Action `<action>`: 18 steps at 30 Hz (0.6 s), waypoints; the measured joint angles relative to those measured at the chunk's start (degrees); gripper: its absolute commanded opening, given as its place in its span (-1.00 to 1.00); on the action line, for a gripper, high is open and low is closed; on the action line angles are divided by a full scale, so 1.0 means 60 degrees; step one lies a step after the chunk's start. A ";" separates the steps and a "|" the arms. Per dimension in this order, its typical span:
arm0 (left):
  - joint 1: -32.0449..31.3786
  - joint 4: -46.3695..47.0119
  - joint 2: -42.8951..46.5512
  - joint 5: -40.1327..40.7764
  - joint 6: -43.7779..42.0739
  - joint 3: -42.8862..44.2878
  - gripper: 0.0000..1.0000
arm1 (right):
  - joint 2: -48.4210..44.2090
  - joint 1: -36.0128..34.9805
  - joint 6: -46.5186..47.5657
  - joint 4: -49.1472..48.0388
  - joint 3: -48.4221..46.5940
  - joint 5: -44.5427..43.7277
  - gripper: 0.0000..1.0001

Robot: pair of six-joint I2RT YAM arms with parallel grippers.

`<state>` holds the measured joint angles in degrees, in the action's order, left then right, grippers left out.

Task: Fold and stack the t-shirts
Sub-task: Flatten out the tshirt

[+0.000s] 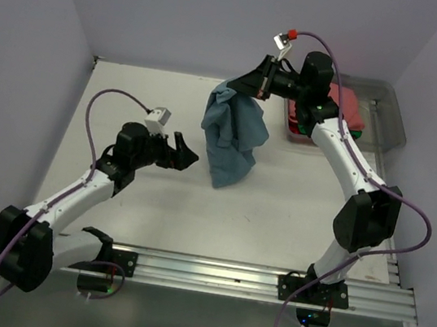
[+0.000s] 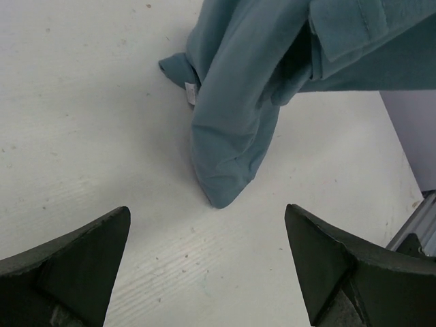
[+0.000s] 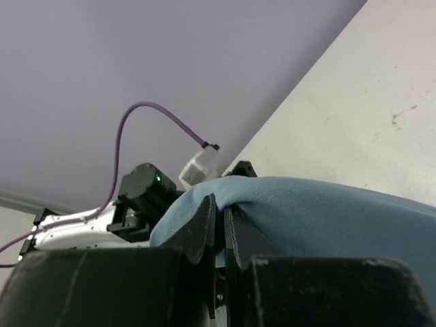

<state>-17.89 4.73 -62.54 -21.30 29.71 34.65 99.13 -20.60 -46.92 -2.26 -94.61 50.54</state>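
Observation:
A slate-blue t-shirt (image 1: 231, 132) hangs bunched from my right gripper (image 1: 245, 85), which is shut on its top edge high over the back of the table. Its lower tip (image 2: 221, 197) hangs clear above the white table. In the right wrist view the blue cloth (image 3: 327, 211) drapes over the pinched jaws of my right gripper (image 3: 221, 208). My left gripper (image 1: 186, 152) stands open, low over the table just left of the hanging shirt, with nothing between its fingers (image 2: 82, 252). Red and green t-shirts (image 1: 346, 108) lie in a bin at the back right.
A clear plastic bin (image 1: 386, 115) sits at the back right corner, behind my right arm. Lilac walls close in the table on three sides. A metal rail (image 1: 266, 282) runs along the near edge.

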 measured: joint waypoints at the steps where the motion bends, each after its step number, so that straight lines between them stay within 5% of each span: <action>1: -0.0331 0.0036 -0.0219 0.0302 -0.0131 0.0113 1.00 | 0.0157 -0.0036 -0.0149 -0.0109 -0.0149 0.0011 -1.00; 9: -0.2936 0.0849 -0.2124 0.3566 -0.1151 0.0641 1.00 | 0.0954 -0.0197 -0.0991 -0.0656 -0.1373 0.0091 -1.00; 18: -0.4153 0.0943 -0.4200 0.7402 -0.1424 0.1049 1.00 | 0.0991 -0.0328 -0.1231 -0.0849 -0.1636 0.0339 -1.00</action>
<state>-42.81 10.39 -87.74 23.11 21.17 40.95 105.08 -22.57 -54.30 -7.35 -104.42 52.58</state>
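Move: The blue t-shirt hangs from the closed right hand. Its lower end is about 10 cm to the left hand's right, roughly level with it in reach and some 11 cm below. From the right hand, that end is about 33 cm down and 9 cm back, 1 cm to the left. The grey bin sits some 31 cm to the right hand's right, 9 cm ahead and 32 cm lower; the red t-shirts in it lie about 27 cm right, 7 cm ahead and 31 cm below. The blue t-shirt's hanging lower end is what the left hand closes in on: wide open, it swings about 5 cm right, then sinks, nearly 10 cm in all, easing forward and rolling some 30 degrees so its left side rises. The right hand keeps its pinch on the cloth's upper end, raising it about 4 cm and shifting it slightly left. ##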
